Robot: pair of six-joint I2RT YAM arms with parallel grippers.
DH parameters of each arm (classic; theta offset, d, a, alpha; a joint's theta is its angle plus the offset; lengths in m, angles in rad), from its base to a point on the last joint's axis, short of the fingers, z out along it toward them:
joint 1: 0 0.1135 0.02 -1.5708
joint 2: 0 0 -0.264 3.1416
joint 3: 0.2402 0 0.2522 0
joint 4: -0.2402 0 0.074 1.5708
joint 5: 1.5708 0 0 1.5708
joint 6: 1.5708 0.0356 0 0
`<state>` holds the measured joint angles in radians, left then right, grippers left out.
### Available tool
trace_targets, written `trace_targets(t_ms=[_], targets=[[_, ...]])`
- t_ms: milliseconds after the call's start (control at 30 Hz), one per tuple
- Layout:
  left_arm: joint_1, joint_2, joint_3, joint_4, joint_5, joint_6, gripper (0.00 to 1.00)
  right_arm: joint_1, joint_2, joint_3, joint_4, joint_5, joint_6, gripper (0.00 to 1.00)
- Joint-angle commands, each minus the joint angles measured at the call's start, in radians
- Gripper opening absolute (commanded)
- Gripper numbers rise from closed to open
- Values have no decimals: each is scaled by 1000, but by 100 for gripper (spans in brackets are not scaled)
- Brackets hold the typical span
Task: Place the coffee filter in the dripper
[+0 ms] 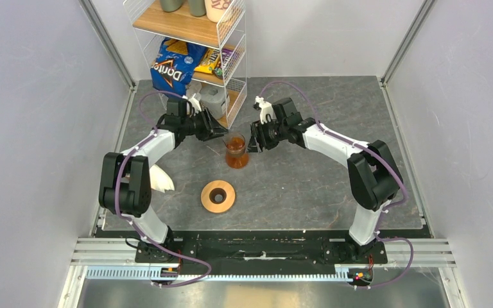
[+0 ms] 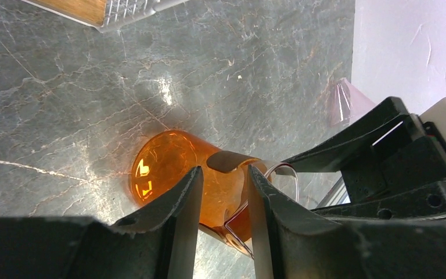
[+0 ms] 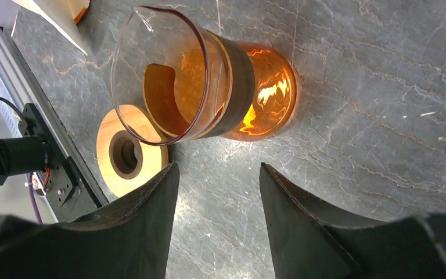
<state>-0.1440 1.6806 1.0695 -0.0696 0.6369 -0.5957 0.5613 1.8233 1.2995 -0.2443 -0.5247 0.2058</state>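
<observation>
An orange-brown ring with a dark centre hole stands on the table in front of the arms and shows again at the left in the right wrist view. White fan-shaped filter paper lies by the left arm's elbow; I cannot tell whether it is a single coffee filter or a stack. My left gripper reaches the rim of the glass dripper, and its fingers flank the dripper's lip; contact is unclear. My right gripper hangs open just right of the dripper, nothing between its fingers.
A wire shelf rack with a blue chip bag and snack packs stands at the back left, close behind the left gripper. Grey walls enclose the table on three sides. A metal rail runs along the near edge.
</observation>
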Motion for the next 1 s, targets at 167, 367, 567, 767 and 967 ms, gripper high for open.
trace_targets(t_ms=[167, 367, 567, 767, 967], targets=[[-5, -87, -58, 11, 20, -12, 39, 6, 28, 65, 47, -6, -9, 61], [-5, -118, -80, -5, 24, -3, 38, 6, 36, 80, 45, -11, -13, 61], [-4, -137, -91, -28, 17, 10, 39, 1, 13, 75, 23, -15, -32, 63], [76, -212, -1, -161, -39, 144, 80, -64, -88, 144, -170, -88, -143, 88], [113, -399, 80, -421, -203, 349, 92, -147, -256, 257, -524, 33, -222, 97]])
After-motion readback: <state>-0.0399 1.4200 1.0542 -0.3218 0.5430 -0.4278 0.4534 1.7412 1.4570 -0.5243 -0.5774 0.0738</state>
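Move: At the rim of the orange carafe, the left hand has the carafe's middle about 3 cm to its right, 2 cm back and 7 cm below. From the left hand, the wooden-ringed dripper lies some 14 cm back and 2 cm left, and the filters about 7 cm back and 21 cm left, both on the table. From the right hand, the carafe is roughly 5 cm left, 3 cm ahead and 5 cm below, the dripper 10 cm back and 11 cm left. Drawing back some 2.5 cm at the carafe's upper far-left side, the left hand nudges the carafe towards the dripper, while the right stays close by its right side, creeping under a centimetre forward. Both grippers then spread wide and leave the carafe: the left goes about 6 cm left and 4 cm up, the right roughly 5 cm right and 6 cm up. ##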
